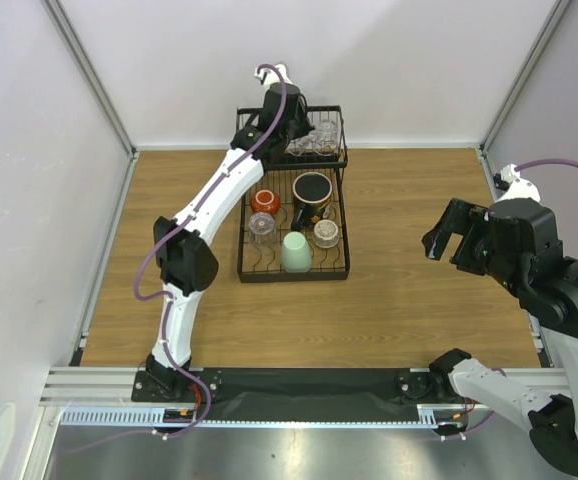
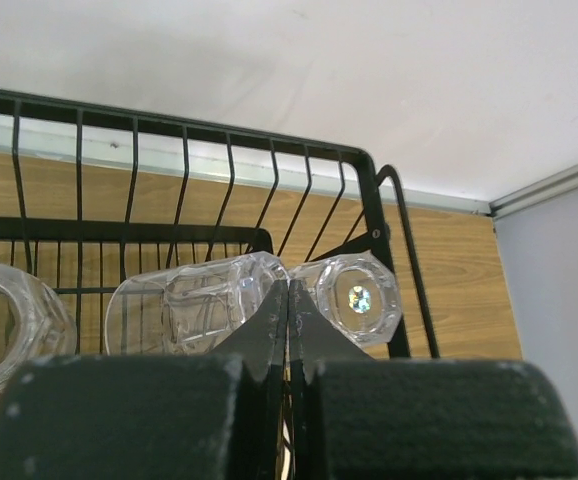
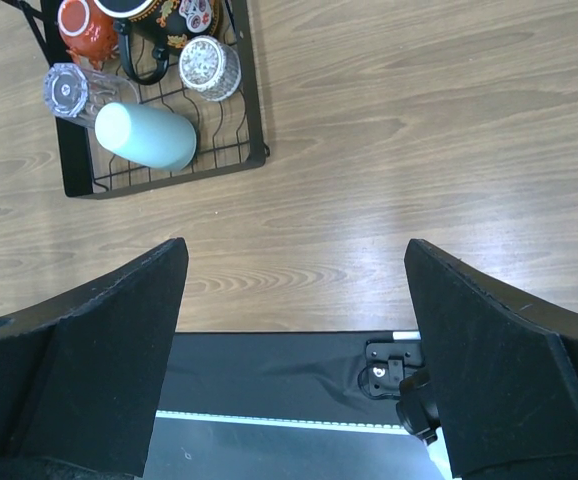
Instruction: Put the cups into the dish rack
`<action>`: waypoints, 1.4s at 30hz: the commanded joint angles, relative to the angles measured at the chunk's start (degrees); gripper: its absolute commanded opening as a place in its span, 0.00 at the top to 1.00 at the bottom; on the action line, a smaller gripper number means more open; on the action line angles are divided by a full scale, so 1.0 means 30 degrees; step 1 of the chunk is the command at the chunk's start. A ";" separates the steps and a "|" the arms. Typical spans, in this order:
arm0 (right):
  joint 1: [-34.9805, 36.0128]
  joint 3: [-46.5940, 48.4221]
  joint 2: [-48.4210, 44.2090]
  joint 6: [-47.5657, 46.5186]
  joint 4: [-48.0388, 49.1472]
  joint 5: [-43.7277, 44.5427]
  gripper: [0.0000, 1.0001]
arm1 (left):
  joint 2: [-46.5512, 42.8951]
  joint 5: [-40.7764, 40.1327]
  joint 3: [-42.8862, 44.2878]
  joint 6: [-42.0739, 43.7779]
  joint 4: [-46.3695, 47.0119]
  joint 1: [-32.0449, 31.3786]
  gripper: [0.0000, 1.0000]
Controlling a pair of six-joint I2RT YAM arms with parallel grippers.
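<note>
The black wire dish rack [image 1: 242,262] stands at the table's middle back. Its flat tray holds a red mug [image 1: 264,201], a pale-rimmed black mug [image 1: 312,189], a clear tumbler [image 1: 262,228], a mint-green cup [image 1: 296,251] and a small patterned cup [image 1: 326,234]. Clear tumblers [image 1: 316,137] lie in the raised basket. My left gripper [image 1: 281,108] hangs over that basket, jaws shut with nothing between them [image 2: 287,292], just behind two tumblers lying on their sides [image 2: 194,305] [image 2: 361,297]. My right gripper [image 1: 453,234] is open and empty [image 3: 294,250], over bare wood far to the right of the rack.
The black strip [image 1: 309,383] between the arm bases and the metal rail [image 1: 299,408] run along the near edge. White walls enclose the table on the left, back and right. In the right wrist view the rack's near corner [image 3: 257,150] sits at the top left.
</note>
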 commanded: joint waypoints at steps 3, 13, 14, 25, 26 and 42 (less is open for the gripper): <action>-0.0112 0.0779 -0.0173 -0.0116 -0.1693 0.0651 0.05 | 0.0531 0.0394 0.0881 -0.0283 0.0142 -0.0104 1.00; -0.0083 0.0867 -0.0232 -0.0145 -0.1840 0.0827 0.04 | 0.0357 -0.1421 0.0677 -0.0400 -0.1205 -0.0103 1.00; -0.0083 0.0838 -0.0290 -0.0145 -0.1869 0.0857 0.04 | 0.0298 -0.1481 0.0444 -0.0400 -0.1206 -0.0103 1.00; -0.0083 0.0515 -0.0173 -0.0292 -0.1489 0.0769 0.03 | -0.1137 -0.1570 -0.0933 -0.0634 -0.0358 0.0570 1.00; -0.0083 0.0457 -0.0173 -0.0292 -0.1460 0.0798 0.03 | -0.1254 -0.1512 -0.1080 -0.0663 -0.0443 0.0658 1.00; -0.0113 0.0105 -0.0028 -0.0467 -0.0933 0.0565 0.02 | -0.1841 0.0040 -0.1521 -0.1278 -0.0034 0.1567 1.00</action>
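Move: The left hand's shut fingertips are over the upper tier of the dish rack, with the middle clear glass lying about 5 cm to their left, some 2 cm ahead and 4 cm below. The right clear glass is about 4 cm to the hand's right, 2 cm ahead and 3 cm below; the left clear glass is roughly 13 cm to its left, 2 cm ahead and 4 cm below. From the idle right hand, the middle glass lies some 38 cm ahead, 29 cm left and 9 cm lower. With its fingers kept shut, the left hand first dips about 2 cm towards the gap between the middle and right glasses and pauses there at nearly the same spot. It then sweeps about 5 cm left along the upper tier, edging a little forward and turning some 7 degrees counter-clockwise, nudging the middle glass towards the left one with the closed fingertips, which end at that glass. ##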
